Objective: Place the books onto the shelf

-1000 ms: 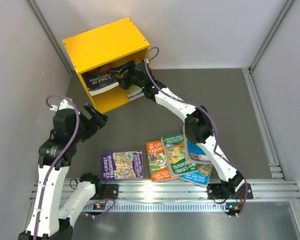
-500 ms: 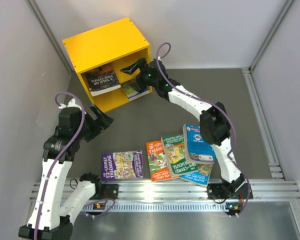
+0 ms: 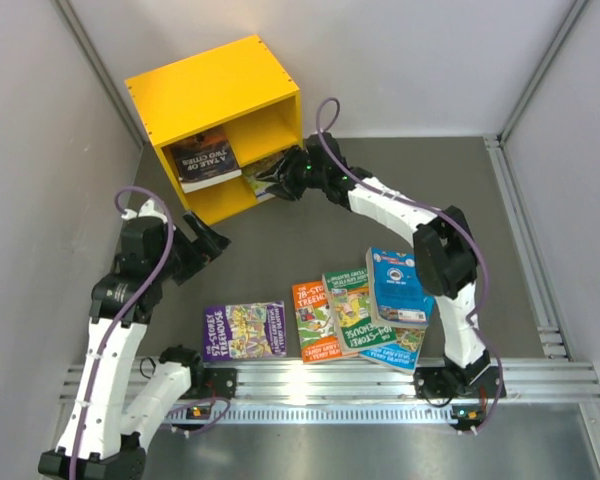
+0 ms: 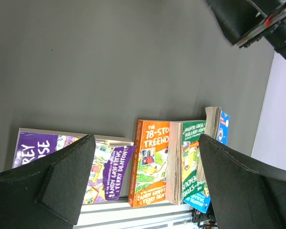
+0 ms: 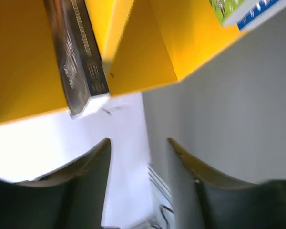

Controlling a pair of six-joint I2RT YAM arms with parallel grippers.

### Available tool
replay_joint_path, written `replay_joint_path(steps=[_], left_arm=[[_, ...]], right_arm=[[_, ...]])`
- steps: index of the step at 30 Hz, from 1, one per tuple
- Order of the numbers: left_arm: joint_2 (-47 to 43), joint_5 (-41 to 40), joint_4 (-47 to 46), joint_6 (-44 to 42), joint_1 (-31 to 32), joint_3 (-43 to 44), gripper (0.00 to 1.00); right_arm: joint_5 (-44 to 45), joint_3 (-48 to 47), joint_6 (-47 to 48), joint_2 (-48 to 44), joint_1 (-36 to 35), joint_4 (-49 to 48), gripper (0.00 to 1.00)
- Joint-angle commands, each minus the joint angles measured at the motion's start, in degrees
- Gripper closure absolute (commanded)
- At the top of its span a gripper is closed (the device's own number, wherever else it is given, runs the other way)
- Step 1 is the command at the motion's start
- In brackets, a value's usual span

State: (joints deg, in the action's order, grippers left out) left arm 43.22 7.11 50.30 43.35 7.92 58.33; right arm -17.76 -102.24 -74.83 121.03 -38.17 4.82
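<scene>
The yellow shelf (image 3: 210,90) stands at the back left. A dark book (image 3: 202,160) lies in its upper compartment and a green and blue book (image 3: 263,172) in the lower one. My right gripper (image 3: 270,183) hovers at the front of the lower compartment, open, with nothing between its fingers; its wrist view shows the dark book (image 5: 76,62) and the shelf's middle board (image 5: 143,52) above the gripper (image 5: 139,143). My left gripper (image 3: 212,243) is open and empty. Purple (image 3: 244,330), orange (image 3: 315,318), green (image 3: 355,310) and blue (image 3: 398,285) books lie near the front edge.
The left wrist view looks down between the left gripper (image 4: 145,140) at the purple book (image 4: 105,171), orange book (image 4: 152,162) and green book (image 4: 193,152). An aluminium rail (image 3: 330,385) runs along the near edge. White walls close in the grey table on three sides.
My right gripper has closed a little, pulled out of the upper compartment and dropped to the lower compartment's front. The left arm has shifted slightly.
</scene>
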Motion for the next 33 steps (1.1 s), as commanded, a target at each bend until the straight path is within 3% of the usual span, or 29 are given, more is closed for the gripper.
replay_joint_path(steps=[1,2,4,7,8,11,15,19,25,33], left_arm=[[-1.21,0.88,-0.74,-0.90,0.07,-0.93,0.06],[-0.95,0.36,0.57,-0.82,0.07,-1.19,0.06],[-0.42,-3.57,6.17,1.72,0.07,-2.68,0.06],[-0.59,-4.48,9.19,6.56,0.07,-7.51,0.05],[-0.68,-2.65,9.02,8.92,0.07,-9.00,0.05],[-0.42,1.22,7.79,12.27,0.07,-14.28,0.04],[0.64,0.54,9.37,14.03,0.16,-16.84,0.04],[0.20,0.53,8.85,15.53,0.16,-17.63,0.04],[0.11,0.01,10.34,16.41,0.16,-16.84,0.05],[-3.22,-1.58,14.38,17.82,0.16,-15.70,0.06]], right_arm=[[-3.86,0.72,5.38,-7.12,-0.85,2.02,0.48],[-5.60,1.33,8.79,-9.04,-0.76,4.91,0.30],[-9.90,3.00,15.11,-11.24,-0.67,8.43,0.10],[-17.10,4.76,24.68,-11.87,-1.37,17.04,0.00],[-17.57,5.11,27.43,-12.13,-1.90,22.72,0.00],[-14.50,8.97,35.27,-14.59,-5.32,26.55,0.00],[-14.23,14.07,36.94,-13.90,-9.72,23.67,0.00],[-13.36,13.29,40.10,-8.29,-13.50,22.34,0.00],[-14.32,12.32,44.85,-2.39,-16.14,21.46,0.00],[-13.53,18.03,51.35,-0.89,-19.13,21.46,0.00]])
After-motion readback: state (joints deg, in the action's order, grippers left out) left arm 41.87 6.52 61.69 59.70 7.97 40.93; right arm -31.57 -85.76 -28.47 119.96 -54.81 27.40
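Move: The purple book lies about 33 cm back, 4 cm left and 20 cm below the right hand, which is up by the shelf. The orange book stands some 19 cm right of the purple one and 3 cm farther out, the green book 28 cm right of it and 5 cm farther out. From the left hand, the purple book is about 11 cm back, 6 cm right and 22 cm down. Opening wide, the right hand sweeps 25 cm back and down towards the purple book; the left sinks 13 cm. ##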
